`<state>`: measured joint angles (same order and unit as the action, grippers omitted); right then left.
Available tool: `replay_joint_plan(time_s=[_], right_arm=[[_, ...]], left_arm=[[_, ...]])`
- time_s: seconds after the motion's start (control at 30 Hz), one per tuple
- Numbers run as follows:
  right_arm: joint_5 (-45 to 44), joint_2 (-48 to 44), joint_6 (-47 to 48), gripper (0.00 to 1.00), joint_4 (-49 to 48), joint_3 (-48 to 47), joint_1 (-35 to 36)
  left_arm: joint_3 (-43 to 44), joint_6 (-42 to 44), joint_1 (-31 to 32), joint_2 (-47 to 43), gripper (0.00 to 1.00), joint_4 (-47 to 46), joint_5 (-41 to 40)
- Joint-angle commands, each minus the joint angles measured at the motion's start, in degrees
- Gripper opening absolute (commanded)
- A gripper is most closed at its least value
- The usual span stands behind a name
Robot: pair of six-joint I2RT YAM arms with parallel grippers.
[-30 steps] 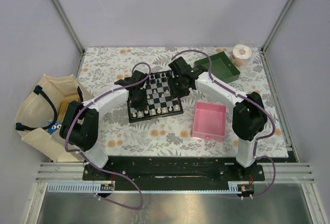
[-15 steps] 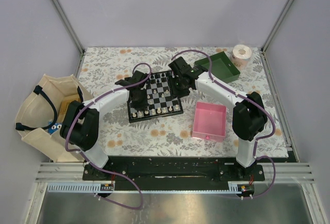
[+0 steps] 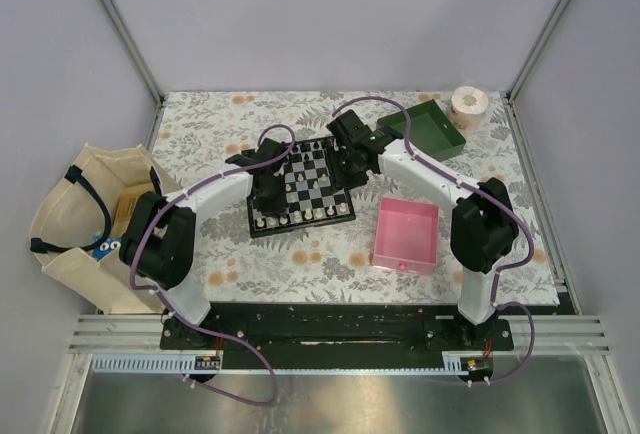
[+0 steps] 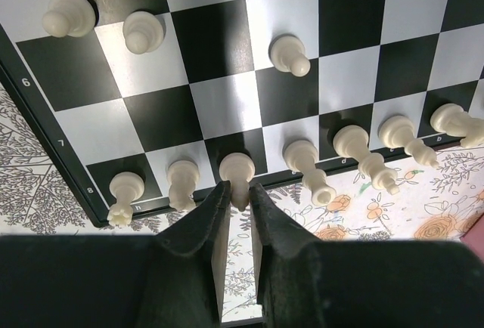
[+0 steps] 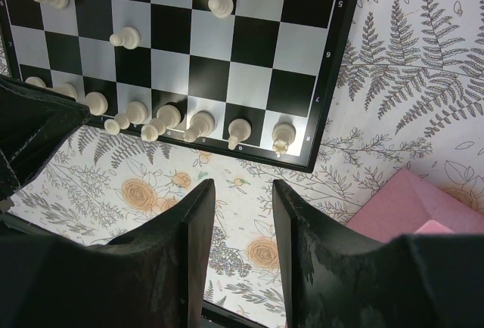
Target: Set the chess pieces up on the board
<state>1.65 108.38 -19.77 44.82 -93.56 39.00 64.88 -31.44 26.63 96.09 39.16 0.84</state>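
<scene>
The board (image 3: pixel 300 224) lies at mid-table with cream-white chess pieces in a row (image 3: pixel 300 216) along its near edge and black ones (image 3: pixel 318 144) at the far edge. My left gripper (image 3: pixel 268 194) is over the board's left part. In the left wrist view the left gripper (image 4: pixel 239 192) has its jaws closed narrowly round the top of a cream-white piece (image 4: pixel 236 168) standing in the edge row of the board (image 4: pixel 219 41). My right gripper (image 3: pixel 352 159) hovers by the board's right side. In its own view the right gripper (image 5: pixel 242 192) is open and empty over the floral table, beside the board (image 5: pixel 249 41).
A pink tray (image 3: pixel 406 234) sits right of the board and also shows in the right wrist view (image 5: pixel 423 207). A green tray (image 3: pixel 425 131) and a paper roll (image 3: pixel 468 106) are at the back right. A cloth bag (image 3: pixel 85 219) sits off the table's left edge.
My left arm has shifted very slightly over the board's left part. The right arm and the pieces look unmoved.
</scene>
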Motion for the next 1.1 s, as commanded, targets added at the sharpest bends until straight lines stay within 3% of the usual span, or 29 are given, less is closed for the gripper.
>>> replay_joint_plan(time_s=[0.0, 0.13, 0.27, 0.33, 0.67, 0.73, 0.9, 0.97, 1.07], right_arm=[[0.3, -2.3, 0.7, 0.45, -1.0, -0.5, 0.5], [0.6, -2.1, 0.6, 0.45, -1.0, -0.6, 0.5], [0.6, -2.0, 0.6, 0.45, -1.0, -0.7, 0.5], [0.5, -2.1, 0.6, 0.45, -1.0, -0.7, 0.5], [0.1, -0.9, 0.2, 0.45, -1.2, -2.2, 0.5], [0.2, 0.3, 0.0, 0.46, -1.3, -3.6, 0.5], [-0.1, 5.3, -0.6, 0.46, -0.9, -8.5, 0.5], [-0.1, 7.7, -0.7, 0.46, -0.3, -11.0, 0.5], [-0.7, 10.8, -0.8, 0.46, 0.5, -14.6, 0.5]], left_arm=[[1.8, 0.0, 0.3, 0.3, 0.23, -0.2, -0.5], [2.3, 0.1, 0.3, 0.2, 0.3, 0.0, -0.7], [2.6, 0.2, 0.4, -0.3, 0.25, -0.2, -0.6], [3.1, 0.2, 0.4, -0.5, 0.32, -0.2, -0.6], [4.7, 1.3, 0.3, -5.1, 0.42, -1.8, -6.2], [4.8, 1.4, 0.3, -5.8, 0.5, -1.9, -8.0], [3.9, 2.2, -0.3, -9.2, 0.57, -2.8, -12.2], [3.1, 2.2, -1.4, -10.9, 0.69, -3.4, -12.1], [1.5, 2.5, -3.6, -13.3, 0.7, -4.6, -11.0]])
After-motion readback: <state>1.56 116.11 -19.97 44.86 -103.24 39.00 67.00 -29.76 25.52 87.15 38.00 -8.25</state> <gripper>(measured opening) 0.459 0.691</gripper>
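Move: The left fingers are still around a white piece standing on the board's near row, its middle about 2 cm below the hand point. Row neighbours stand 3 cm to either side, and two loose white pieces stand on the board about 5–6 cm ahead, 4 and 6 cm left. From the right hand, the left's piece is some 14 cm left, 4 cm back; one loose piece is about 4 cm ahead, 6 left, another 7 ahead, 3 left, both 11 below. Open the left fingers to let go of the white piece on its near-row square, holding low until it is free. Then lift about 6 cm, going forward and a bit left towards the loose pieces, opening wider while the fingertips swing some 15 degrees forward. Late on, slide the right gripper level, about 4 cm forward and left, over the board towards its loose pieces, fingers staying half open. ##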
